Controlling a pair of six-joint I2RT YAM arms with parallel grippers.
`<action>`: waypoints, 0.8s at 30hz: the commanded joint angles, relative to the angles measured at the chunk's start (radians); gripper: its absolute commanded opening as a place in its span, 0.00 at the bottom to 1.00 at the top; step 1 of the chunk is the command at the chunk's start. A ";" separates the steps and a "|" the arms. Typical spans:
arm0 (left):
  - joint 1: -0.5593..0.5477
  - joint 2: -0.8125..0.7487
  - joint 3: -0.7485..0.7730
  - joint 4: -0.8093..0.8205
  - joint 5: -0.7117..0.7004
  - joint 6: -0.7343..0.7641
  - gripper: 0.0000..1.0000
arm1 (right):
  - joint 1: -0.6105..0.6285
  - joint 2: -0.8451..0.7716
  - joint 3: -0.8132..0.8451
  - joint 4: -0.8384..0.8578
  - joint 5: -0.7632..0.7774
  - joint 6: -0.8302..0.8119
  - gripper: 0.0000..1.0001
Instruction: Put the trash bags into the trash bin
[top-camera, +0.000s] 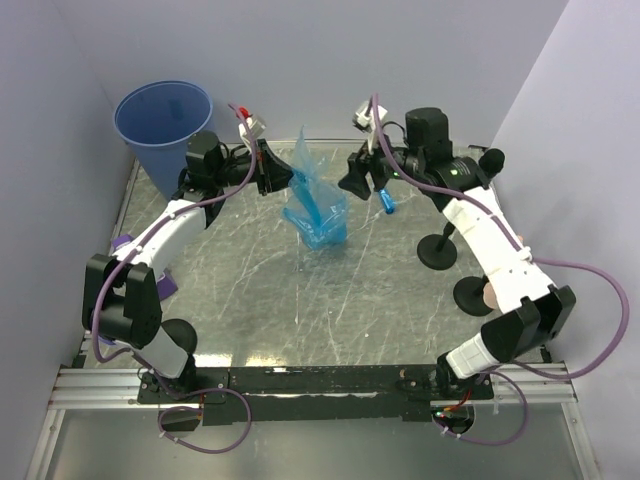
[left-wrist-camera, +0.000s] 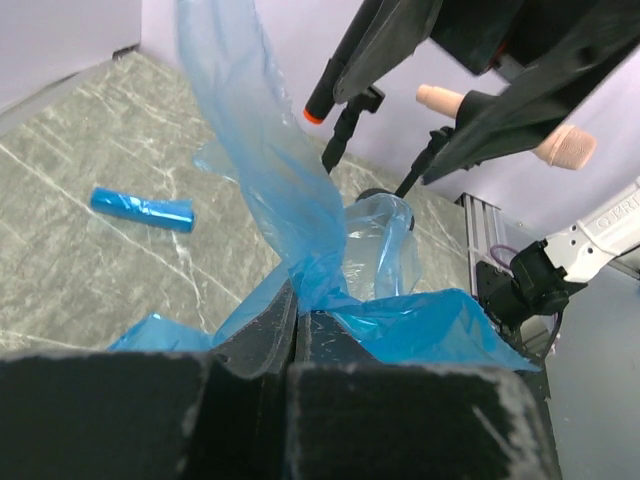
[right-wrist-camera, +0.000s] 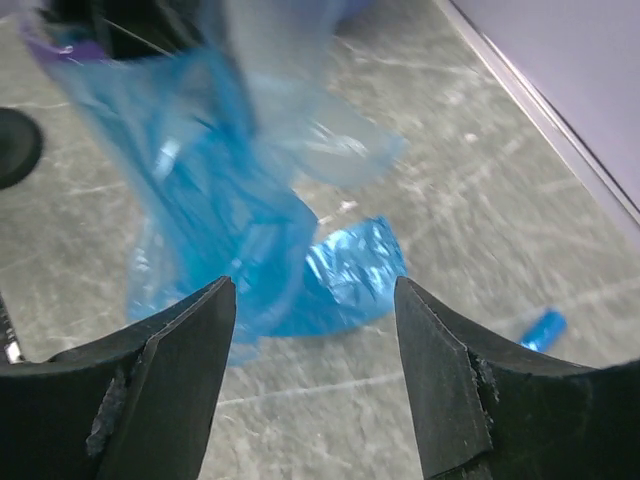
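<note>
A bright blue unrolled trash bag (top-camera: 313, 205) hangs from my left gripper (top-camera: 283, 176), which is shut on its upper part; the bag's bottom rests on the table. In the left wrist view the film (left-wrist-camera: 290, 220) is pinched between my closed fingers. My right gripper (top-camera: 352, 183) is open and empty just right of the bag; its wrist view shows the bag (right-wrist-camera: 230, 230) ahead of the spread fingers. A small rolled blue bag (top-camera: 386, 202) lies on the table under the right gripper, also in the left wrist view (left-wrist-camera: 142, 209) and right wrist view (right-wrist-camera: 543, 329). The blue trash bin (top-camera: 163, 122) stands at the back left.
Two black round-based stands (top-camera: 440, 250) are at the right side of the marbled table (top-camera: 300, 310). Pale walls close in the back and sides. A metal rail (top-camera: 300, 385) runs along the near edge.
</note>
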 joint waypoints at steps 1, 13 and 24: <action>-0.003 -0.052 0.036 -0.017 0.030 0.041 0.01 | 0.029 0.061 0.086 -0.065 -0.112 -0.030 0.72; -0.009 -0.068 0.045 -0.023 0.067 0.029 0.01 | 0.095 0.193 0.066 -0.002 0.001 0.024 0.58; 0.019 -0.083 0.012 -0.155 -0.031 0.025 0.62 | 0.054 0.145 0.054 0.060 -0.153 0.083 0.00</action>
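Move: The blue trash bag hangs pinched in my left fingertips, its middle about 7 cm to the right of that hand and 8 cm below. From my open right hand the bag's middle is about 6 cm to the left and 8 cm lower, about level fore and aft. The blue roll lies some 14 cm ahead of my right hand, 10 cm right and 30 cm below. The trash bin stands about 20 cm ahead of my left hand, 28 cm left, its middle 18 cm lower. I bring my right hand down about 7 cm and some 6 cm left into the hanging bag beside my left fingertips, tipping it about 10 degrees further down, and pinch the film shut between its fingers. My left hand holds its place within a centimetre or so, then spreads its fingers to let go. ##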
